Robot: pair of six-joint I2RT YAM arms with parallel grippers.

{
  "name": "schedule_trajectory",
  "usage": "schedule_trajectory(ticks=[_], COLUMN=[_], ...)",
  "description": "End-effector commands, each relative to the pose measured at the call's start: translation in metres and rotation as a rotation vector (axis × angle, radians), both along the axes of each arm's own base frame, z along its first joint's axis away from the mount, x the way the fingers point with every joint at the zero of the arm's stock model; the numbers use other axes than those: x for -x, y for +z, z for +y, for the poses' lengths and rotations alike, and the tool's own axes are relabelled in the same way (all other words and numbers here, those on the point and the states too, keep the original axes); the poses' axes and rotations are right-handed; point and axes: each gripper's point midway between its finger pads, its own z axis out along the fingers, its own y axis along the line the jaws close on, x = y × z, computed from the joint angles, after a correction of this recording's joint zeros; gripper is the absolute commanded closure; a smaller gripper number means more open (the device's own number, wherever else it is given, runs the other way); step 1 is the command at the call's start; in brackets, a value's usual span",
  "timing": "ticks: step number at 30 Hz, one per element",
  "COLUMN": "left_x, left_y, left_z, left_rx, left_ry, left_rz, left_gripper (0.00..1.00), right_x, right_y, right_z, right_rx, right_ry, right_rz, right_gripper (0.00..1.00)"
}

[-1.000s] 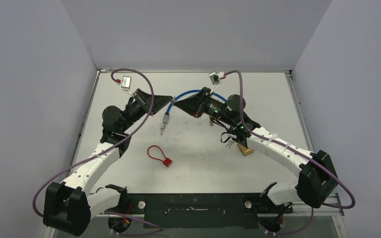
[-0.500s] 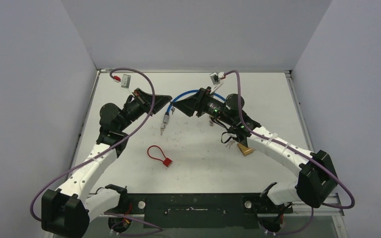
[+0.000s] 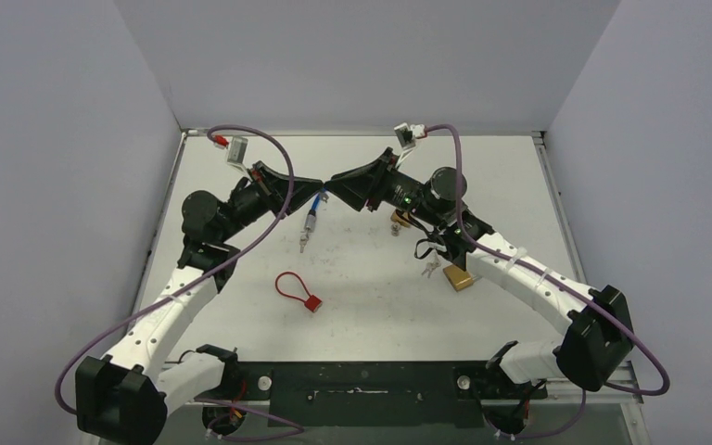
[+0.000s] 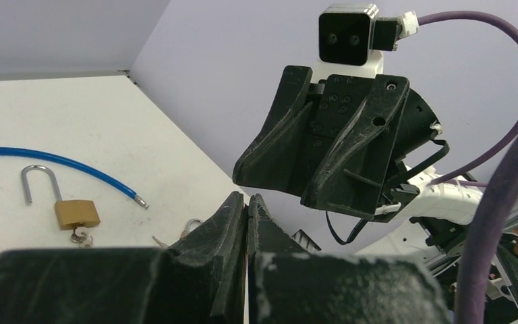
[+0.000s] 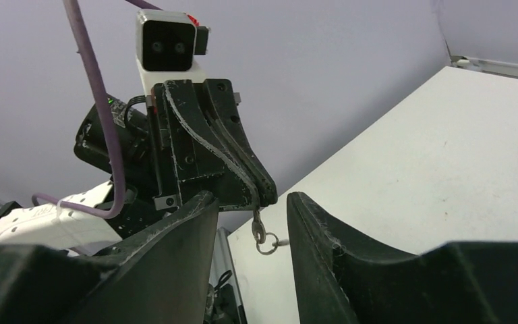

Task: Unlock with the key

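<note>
My left gripper hangs above the far middle of the table, shut on a small metal key. The key's ring dangles below its tips. My right gripper faces it tip to tip and is open. Its fingers stand on either side of the key without touching it. A brass padlock with a raised shackle lies on the table beside a blue cable. In the top view a brass padlock lies under the right arm.
A silver cylinder lock on the blue cable lies just below the gripper tips. A small red lock with a red loop sits nearer the front. Loose keys lie by the brass padlock. A second brass piece shows under the right wrist.
The two gripper tips still meet, a little farther back. The blue cable's arch is now hidden behind them.
</note>
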Motion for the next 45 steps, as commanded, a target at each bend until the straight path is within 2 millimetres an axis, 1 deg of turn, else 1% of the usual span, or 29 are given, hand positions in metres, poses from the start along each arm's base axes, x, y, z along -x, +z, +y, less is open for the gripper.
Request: schedule_trajectory(ticks=[1, 5, 8, 10, 12, 14, 17, 19, 23, 25, 32, 45], left_x=[0.015, 0.018, 0.021, 0.023, 0.024, 0.024, 0.025, 0.026, 0.026, 0.026, 0.027, 0.030], left_y=[0.044, 0.052, 0.059, 0.063, 0.067, 0.068, 0.068, 0.068, 0.069, 0.071, 0.072, 0.073], left_z=[-0.001, -0.002, -0.001, -0.002, -0.001, 0.000, 0.000, 0.000, 0.001, 0.001, 0.002, 0.009], left_rx=[0.072, 0.115, 0.172, 0.205, 0.228, 0.239, 0.241, 0.242, 0.247, 0.250, 0.252, 0.275], left_ry=[-0.055, -0.078, -0.104, -0.124, -0.132, -0.133, -0.136, -0.134, -0.128, -0.126, -0.119, -0.080], left_rz=[-0.112, -0.107, -0.103, -0.102, -0.106, -0.107, -0.105, -0.105, -0.108, -0.111, -0.114, -0.147], left_gripper=[1.00, 1.00, 1.00, 1.00, 1.00, 1.00, 1.00, 1.00, 1.00, 1.00, 1.00, 1.00], right_x=[0.012, 0.016, 0.015, 0.015, 0.016, 0.015, 0.016, 0.018, 0.022, 0.023, 0.026, 0.029], right_y=[0.033, 0.031, 0.028, 0.028, 0.031, 0.032, 0.035, 0.036, 0.036, 0.035, 0.037, 0.039], right_z=[0.004, 0.004, 0.002, 0.001, 0.002, 0.002, 0.003, 0.005, 0.009, 0.009, 0.011, 0.020], right_rx=[-0.056, -0.056, -0.054, -0.056, -0.062, -0.065, -0.077, -0.081, -0.081, -0.083, -0.100, -0.124], right_ry=[0.062, 0.073, 0.053, 0.052, 0.054, 0.057, 0.064, 0.079, 0.109, 0.115, 0.135, 0.206], right_rz=[-0.114, -0.116, -0.119, -0.121, -0.121, -0.124, -0.125, -0.125, -0.124, -0.123, -0.121, -0.087], right_gripper=[0.57, 0.53, 0.54, 0.61, 0.75, 0.84, 0.89, 0.90, 0.82, 0.82, 0.90, 0.92])
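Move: The key with its ring hangs from the left fingertips, about 1 cm ahead, 1 cm right and 1 cm below that hand; from the open right hand it lies some 3 cm left, 1 cm ahead and 1 cm lower. On the table, about 35 cm below, the red lock is roughly 5 cm back and 8 cm left of the right hand, the blue cable's lock barrel about 20 cm ahead and 10 cm left. Left hand lifts the key about 5 cm; right eases back and up some 2 cm, fingers closing on it. ##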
